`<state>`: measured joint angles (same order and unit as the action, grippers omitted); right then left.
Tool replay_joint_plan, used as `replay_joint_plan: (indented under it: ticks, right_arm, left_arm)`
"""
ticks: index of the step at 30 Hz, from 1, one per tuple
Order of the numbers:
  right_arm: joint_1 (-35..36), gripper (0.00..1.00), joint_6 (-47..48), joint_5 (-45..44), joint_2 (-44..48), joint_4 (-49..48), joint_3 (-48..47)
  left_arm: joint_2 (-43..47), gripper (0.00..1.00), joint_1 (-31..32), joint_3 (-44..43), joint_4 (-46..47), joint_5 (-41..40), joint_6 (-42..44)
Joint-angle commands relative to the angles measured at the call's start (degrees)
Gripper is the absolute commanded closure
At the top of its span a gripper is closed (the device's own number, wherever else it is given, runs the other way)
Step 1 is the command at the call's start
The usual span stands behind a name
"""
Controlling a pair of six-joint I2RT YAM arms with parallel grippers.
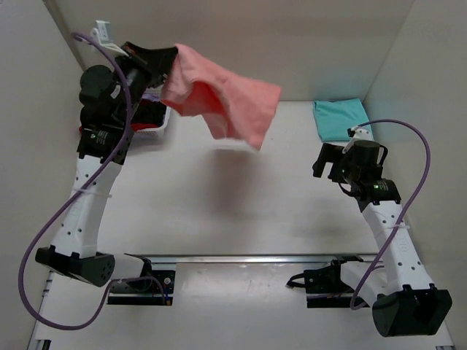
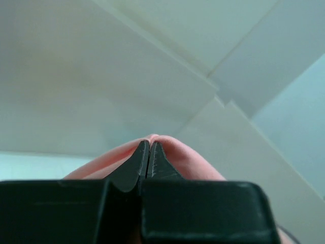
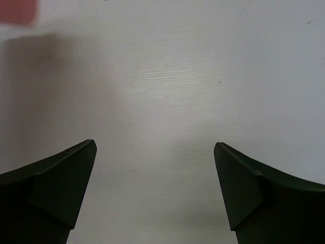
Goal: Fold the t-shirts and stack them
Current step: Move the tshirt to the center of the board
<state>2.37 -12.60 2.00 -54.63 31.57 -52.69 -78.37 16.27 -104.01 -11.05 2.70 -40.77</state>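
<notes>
My left gripper (image 1: 174, 57) is raised high at the back left and shut on the salmon-pink t-shirt (image 1: 226, 102), which hangs bunched in the air above the table. In the left wrist view the pink cloth (image 2: 193, 162) bulges on both sides of the closed fingers (image 2: 161, 161). A folded turquoise t-shirt (image 1: 340, 118) lies at the back right. My right gripper (image 1: 319, 162) is open and empty above bare table, just in front of the turquoise shirt. A corner of the pink shirt (image 3: 18, 11) shows in the right wrist view's top left.
A white slatted basket (image 1: 155, 125) stands at the back left under my left arm, with dark and red cloth inside. White walls close in the left, back and right sides. A metal rail (image 1: 241, 259) runs along the near edge.
</notes>
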Motion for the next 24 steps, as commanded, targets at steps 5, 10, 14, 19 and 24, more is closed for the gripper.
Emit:
replay_joint_plan:
  ticks: [5,10,14,19,24]
  right_arm:
    - [-0.7,0.01,3.6,8.3,-4.9,2.4,-3.8]
    - [4.6,0.01,4.0,11.6,-16.1,2.8,-8.2]
    - [8.6,0.01,1.4,14.9,-22.1,-0.1,-9.1]
    - [14.6,0.05,3.6,13.9,-27.9,-1.2,-8.8]
    - [19.1,0.29,5.5,12.9,-29.9,0.0,-8.6]
  left_arm:
    - [-9.8,0.67,-3.6,25.6,-4.2,21.5,-12.7]
    - [-10.8,0.62,-7.8,39.0,-1.3,26.8,-14.1]
    - [-11.6,0.58,-7.0,39.0,-6.6,28.7,-7.8]
    - [-8.1,0.5,-5.2,46.3,-11.1,27.8,-3.8]
    - [-3.6,0.49,-1.6,53.1,-16.7,23.5,1.0]
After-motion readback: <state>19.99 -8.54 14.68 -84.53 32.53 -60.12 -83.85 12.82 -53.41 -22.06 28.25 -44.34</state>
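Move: The left hand holds the pink tshirt high up; the board's center lies about 55 cm below it, some 15 cm to its right and 6 cm back. The white basket stands about 26 cm ahead of this hand, 20 cm left and 50 cm below. From the open right hand the center is roughly 27 cm left, 3 cm ahead and 20 cm down; the teal shirt lies some 30 cm ahead, 4 cm right, 20 cm down. Tipping downward, the left hand whips the tshirt some 45 cm down, releasing it; the right swings left-down over it. ##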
